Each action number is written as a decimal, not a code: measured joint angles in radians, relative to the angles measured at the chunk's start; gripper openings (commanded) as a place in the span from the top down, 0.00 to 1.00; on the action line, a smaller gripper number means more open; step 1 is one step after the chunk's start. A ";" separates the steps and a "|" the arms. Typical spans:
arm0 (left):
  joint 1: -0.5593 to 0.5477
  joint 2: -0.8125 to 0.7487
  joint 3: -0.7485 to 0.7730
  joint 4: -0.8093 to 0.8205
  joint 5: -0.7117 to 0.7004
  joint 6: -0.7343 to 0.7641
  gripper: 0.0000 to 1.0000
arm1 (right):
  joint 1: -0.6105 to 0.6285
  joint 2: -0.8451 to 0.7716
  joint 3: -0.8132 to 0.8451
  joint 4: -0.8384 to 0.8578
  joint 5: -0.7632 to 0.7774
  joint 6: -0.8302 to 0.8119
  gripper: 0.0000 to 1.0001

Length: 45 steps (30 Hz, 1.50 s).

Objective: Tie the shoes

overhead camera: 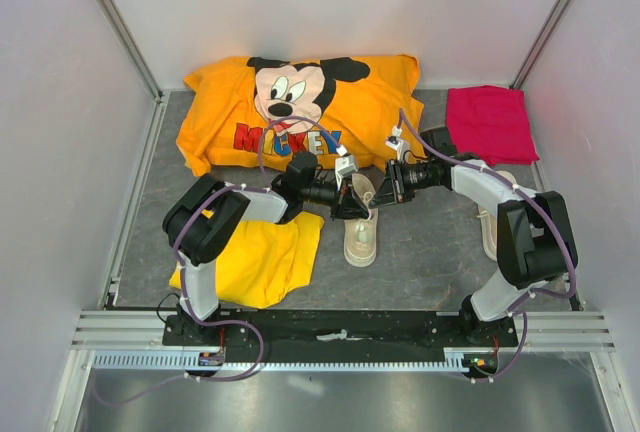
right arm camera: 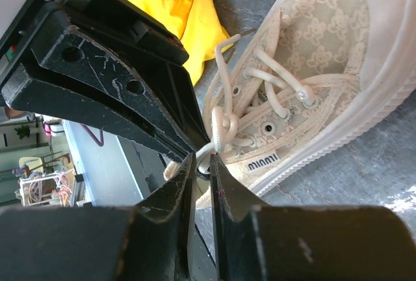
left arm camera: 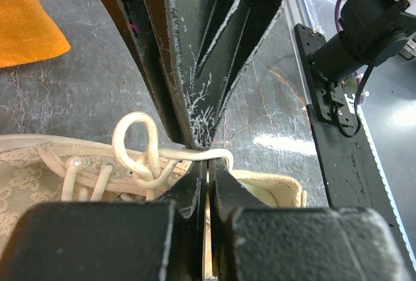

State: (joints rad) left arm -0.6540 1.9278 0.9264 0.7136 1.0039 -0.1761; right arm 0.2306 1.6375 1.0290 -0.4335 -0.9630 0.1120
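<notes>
One cream-beige shoe point(overhead camera: 361, 237) lies mid-table with its heel toward me. It also shows in the left wrist view point(left arm camera: 58, 173) and the right wrist view point(right arm camera: 325, 60). Its white lace point(left arm camera: 135, 144) forms a loose loop and half knot over the eyelets point(right arm camera: 224, 125). My left gripper point(overhead camera: 350, 199) and right gripper point(overhead camera: 376, 195) meet tip to tip above the shoe's opening. The left gripper point(left arm camera: 208, 164) is shut with a lace strand at its tips. The right gripper point(right arm camera: 201, 162) is closing on a lace strand beside the knot. The second shoe point(overhead camera: 489, 229) lies to the right, mostly behind the right arm.
Yellow shorts point(overhead camera: 262, 257) lie left of the shoe. An orange Mickey shirt point(overhead camera: 300, 112) lies at the back, a pink folded cloth point(overhead camera: 490, 122) back right. White walls enclose the table. The black base rail point(overhead camera: 340, 327) runs along the near edge.
</notes>
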 measured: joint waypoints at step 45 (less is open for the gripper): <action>0.058 -0.043 -0.001 -0.073 -0.010 -0.001 0.60 | 0.012 0.040 0.049 -0.076 0.022 -0.064 1.00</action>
State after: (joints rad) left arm -0.5964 1.8847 0.9257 0.6403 0.9939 -0.1772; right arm 0.2428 1.6775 1.0779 -0.5098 -0.9409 0.0479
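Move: The left hand already holds the lace in its nearly shut fingertips, right above the shoe, whose middle lies about 5 cm below, 2 cm back and 1 cm left. A small standing lace loop rises some 2 cm ahead of those fingertips. From the right hand, whose jaws are slightly parted, the pinched lace lies about 1 cm to the left, level in height and reach. The yellow cloth's middle is roughly 27 cm left of the left hand and 9 cm back. The right fingers shut on the lace right beside the left fingertips, the hand sinking barely 1 cm and otherwise staying put, and they keep that pinch. The left fingers then open to over a third and let the lace go; the left hand eases about 2 cm forward and 2 cm back to its left, away from the right fingertips, lifting slightly at the end. ##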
